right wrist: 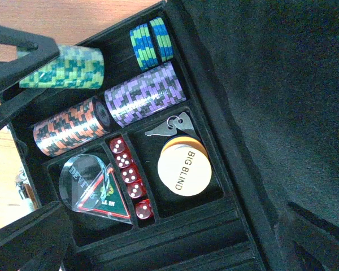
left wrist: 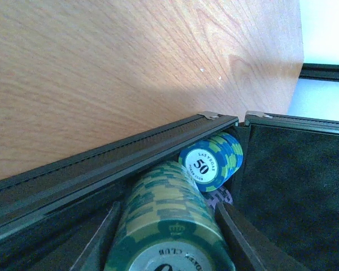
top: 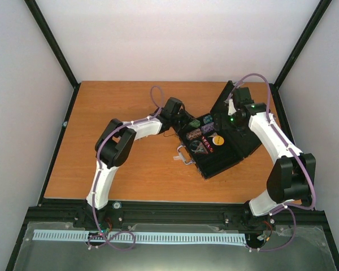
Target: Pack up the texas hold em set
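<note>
The black case (top: 220,161) of the texas hold em set lies open on the wooden table, its felt-lined lid (right wrist: 282,84) folded back. My left gripper (left wrist: 168,217) is shut on a green chip stack (left wrist: 158,186) lying just inside the case's rim (left wrist: 130,152), beside a blue stack (left wrist: 212,161). The tray also holds a purple stack (right wrist: 144,93), an orange stack (right wrist: 70,127), a row of red dice (right wrist: 130,175), a yellow "BIG BLIND" disc (right wrist: 183,169) and keys (right wrist: 169,125). My right gripper (top: 235,116) hovers open over the tray, holding nothing.
A clear dealer plaque (right wrist: 93,189) lies in the tray next to the dice. The case's silver handle (top: 183,155) points toward the table's (top: 118,107) middle. Black frame posts rise at the back corners, and white walls close in on both sides.
</note>
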{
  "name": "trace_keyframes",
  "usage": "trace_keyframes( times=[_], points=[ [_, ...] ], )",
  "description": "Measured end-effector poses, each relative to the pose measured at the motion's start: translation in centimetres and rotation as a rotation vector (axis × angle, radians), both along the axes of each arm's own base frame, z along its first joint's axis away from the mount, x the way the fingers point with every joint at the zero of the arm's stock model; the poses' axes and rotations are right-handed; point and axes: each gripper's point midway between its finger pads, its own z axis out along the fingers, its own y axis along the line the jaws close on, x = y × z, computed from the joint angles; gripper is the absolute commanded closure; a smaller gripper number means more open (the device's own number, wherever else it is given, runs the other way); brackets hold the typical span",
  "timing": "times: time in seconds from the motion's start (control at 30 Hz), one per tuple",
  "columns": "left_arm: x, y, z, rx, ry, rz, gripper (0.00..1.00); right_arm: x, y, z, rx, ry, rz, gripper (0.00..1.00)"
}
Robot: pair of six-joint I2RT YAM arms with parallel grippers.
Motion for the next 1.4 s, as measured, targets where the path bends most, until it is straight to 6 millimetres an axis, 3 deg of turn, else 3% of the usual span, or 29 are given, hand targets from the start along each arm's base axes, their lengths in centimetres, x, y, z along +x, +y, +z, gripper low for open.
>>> trace_keyframes(
  times=[0.1,0.2,0.43,0.67,1.03,1.17,1.27,1.4],
  points=[
    [0.5,-1.0,-0.2,-0.012,-0.003,-0.014,0.67,0.0,0.1,-0.1,0.005,0.002,0.002,0.0],
    [0.5,-1.7,-0.6,-0.019,0.003,-0.031,0.51,-0.1,0.1,-0.1,0.008,0.004,0.003,0.0],
    [-0.1,-1.8,-0.8,-0.006,0.016,-0.058,0.01,-0.1,0.1,-0.1,0.011,0.004,0.002,0.0],
    [-0.8,-1.6,1.1,0.0,0.012,-0.087,0.0,-0.1,0.1,-0.1,0.014,0.005,0.004,0.0],
    [-4.1,0.4,4.4,0.102,0.034,-0.195,0.0,0.0,0.1,0.0,0.014,0.003,0.004,0.0],
    [-5.2,3.1,4.5,0.16,0.047,-0.193,0.0,0.0,0.2,0.1,0.016,0.002,0.005,0.0],
    [-5.7,6.3,5.2,0.242,0.031,-0.184,0.0,-0.1,0.3,0.1,0.021,0.005,0.008,0.0],
    [-4.8,12.1,9.3,0.365,-0.073,-0.133,0.0,-0.3,0.5,0.0,0.035,0.009,0.014,0.0]
  ],
)
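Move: The green chip stack is already in the left gripper; its slot in the open case lies about 3 cm to the right, 1 cm back and 3 cm below. The orange stack sits some 4 cm nearer the base than that slot, the purple stack about 7 cm to its right, the blue chips 6 cm right of it and 3 cm farther out. From the right gripper, that slot is roughly 16 cm left, 6 cm ahead and 12 cm down. Ease the left gripper about 2 cm right and slightly down, settling the green stack into its slot beyond the orange one, then open the fingers wide and let go. Back out up and towards the base, then swing left over the case edge, ending some 14 cm left of and 10 cm above the release spot, the wrist rolling about 20 degrees. ##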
